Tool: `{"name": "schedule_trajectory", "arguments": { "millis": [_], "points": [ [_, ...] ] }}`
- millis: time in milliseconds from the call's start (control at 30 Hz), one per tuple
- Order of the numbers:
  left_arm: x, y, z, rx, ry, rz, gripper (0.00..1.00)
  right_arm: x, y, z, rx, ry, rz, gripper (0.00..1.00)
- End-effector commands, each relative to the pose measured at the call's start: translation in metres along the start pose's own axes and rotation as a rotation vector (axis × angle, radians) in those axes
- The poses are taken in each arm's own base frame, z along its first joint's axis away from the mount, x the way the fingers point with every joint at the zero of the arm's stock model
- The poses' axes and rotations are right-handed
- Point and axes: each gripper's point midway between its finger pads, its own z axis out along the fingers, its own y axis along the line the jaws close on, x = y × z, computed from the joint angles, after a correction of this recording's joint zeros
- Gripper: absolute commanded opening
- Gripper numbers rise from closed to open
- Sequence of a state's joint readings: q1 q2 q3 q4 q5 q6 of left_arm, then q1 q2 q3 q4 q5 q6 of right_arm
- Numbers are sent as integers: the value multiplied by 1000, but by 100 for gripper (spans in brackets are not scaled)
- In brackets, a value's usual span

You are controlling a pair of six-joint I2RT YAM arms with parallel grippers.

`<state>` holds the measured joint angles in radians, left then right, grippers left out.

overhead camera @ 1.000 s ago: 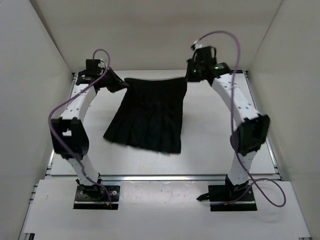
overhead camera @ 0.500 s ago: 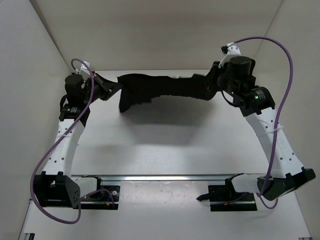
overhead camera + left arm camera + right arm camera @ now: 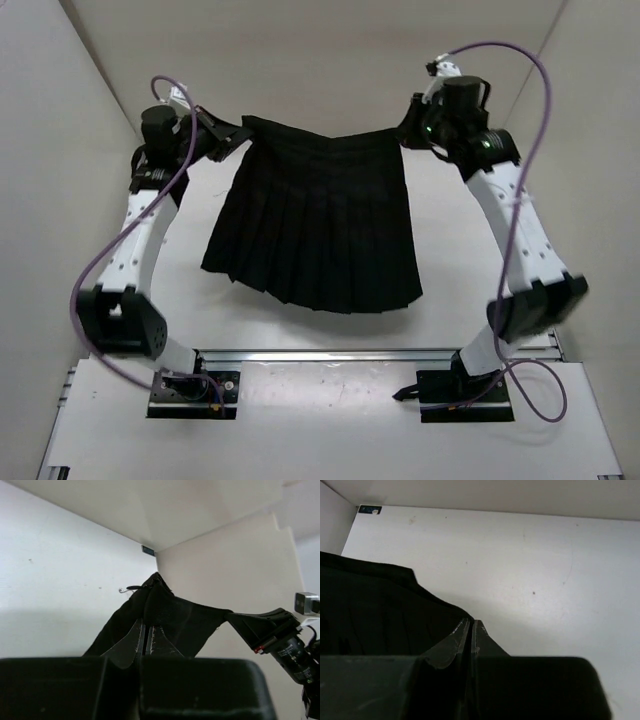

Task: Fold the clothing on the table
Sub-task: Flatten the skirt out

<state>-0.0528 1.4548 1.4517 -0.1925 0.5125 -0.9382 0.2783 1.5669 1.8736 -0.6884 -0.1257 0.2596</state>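
The clothing (image 3: 315,225), a black pleated skirt, hangs spread out above the table (image 3: 460,280), held by its waistband at the far side. Its wider hem falls toward the near side. My left gripper (image 3: 240,137) is shut on the waistband's left corner. In the left wrist view the clothing (image 3: 175,617) runs out from between the left gripper's (image 3: 146,625) pressed-together jaws. My right gripper (image 3: 405,130) is shut on the waistband's right corner. In the right wrist view the clothing (image 3: 375,610) lies left of the shut right gripper (image 3: 471,622).
White walls enclose the table on the left (image 3: 50,150), the right (image 3: 590,150) and the back (image 3: 320,70). An aluminium rail (image 3: 330,354) runs along the near edge, with both arm bases (image 3: 195,388) in front of it. Purple cables (image 3: 530,70) loop off both arms.
The skirt was bunched into a raised band half a second ago; now it hangs spread open with its hem dropped toward the near side. Both arms reached toward the far side, still gripping.
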Motion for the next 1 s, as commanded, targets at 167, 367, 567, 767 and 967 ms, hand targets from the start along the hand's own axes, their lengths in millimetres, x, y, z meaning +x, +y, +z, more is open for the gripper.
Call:
{"name": "schedule_trajectory", "arguments": {
  "millis": [167,367,567,767,967],
  "points": [
    [-62,-54,13,85,-93,54,0,-104,27,-17,-81,-244,-17,0],
    [-15,-8,12,53,-19,0,0,-32,-3,6,-45,-76,8,0],
    [92,99,-16,-114,132,-64,18,116,-27,18,8,198,37,0],
    [213,194,-95,-339,422,-88,55,259,-33,-42,48,394,117,32],
    [246,217,-123,-469,515,-9,63,295,-58,-49,114,485,208,60]
  ]
}}
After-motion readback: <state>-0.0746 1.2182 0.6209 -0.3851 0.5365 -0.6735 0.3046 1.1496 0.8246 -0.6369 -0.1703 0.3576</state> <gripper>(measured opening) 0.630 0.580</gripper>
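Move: I hold the hanging skirt by its waistband corners, one in each hand. My left corner is bound for bare table about 23 cm back, 1 cm right and 36 cm below my left hand; my right one for a spot some 21 cm back, 3 cm right and 37 cm below my right hand. The skirt's middle trails about 13 cm back and 10 cm below both hands, some 16 cm right of my left hand and 15 cm left of my right. Both my hands flick the waistband about 5 cm forward, then whip it back and down towards the near part of the table, ending some 18 cm back and nearly 30 cm lower, with the fingers tipping down about 35 degrees. On the way down my left hand begins opening first, my right soon after; both finish just over half open, clear of the corners they let go. ##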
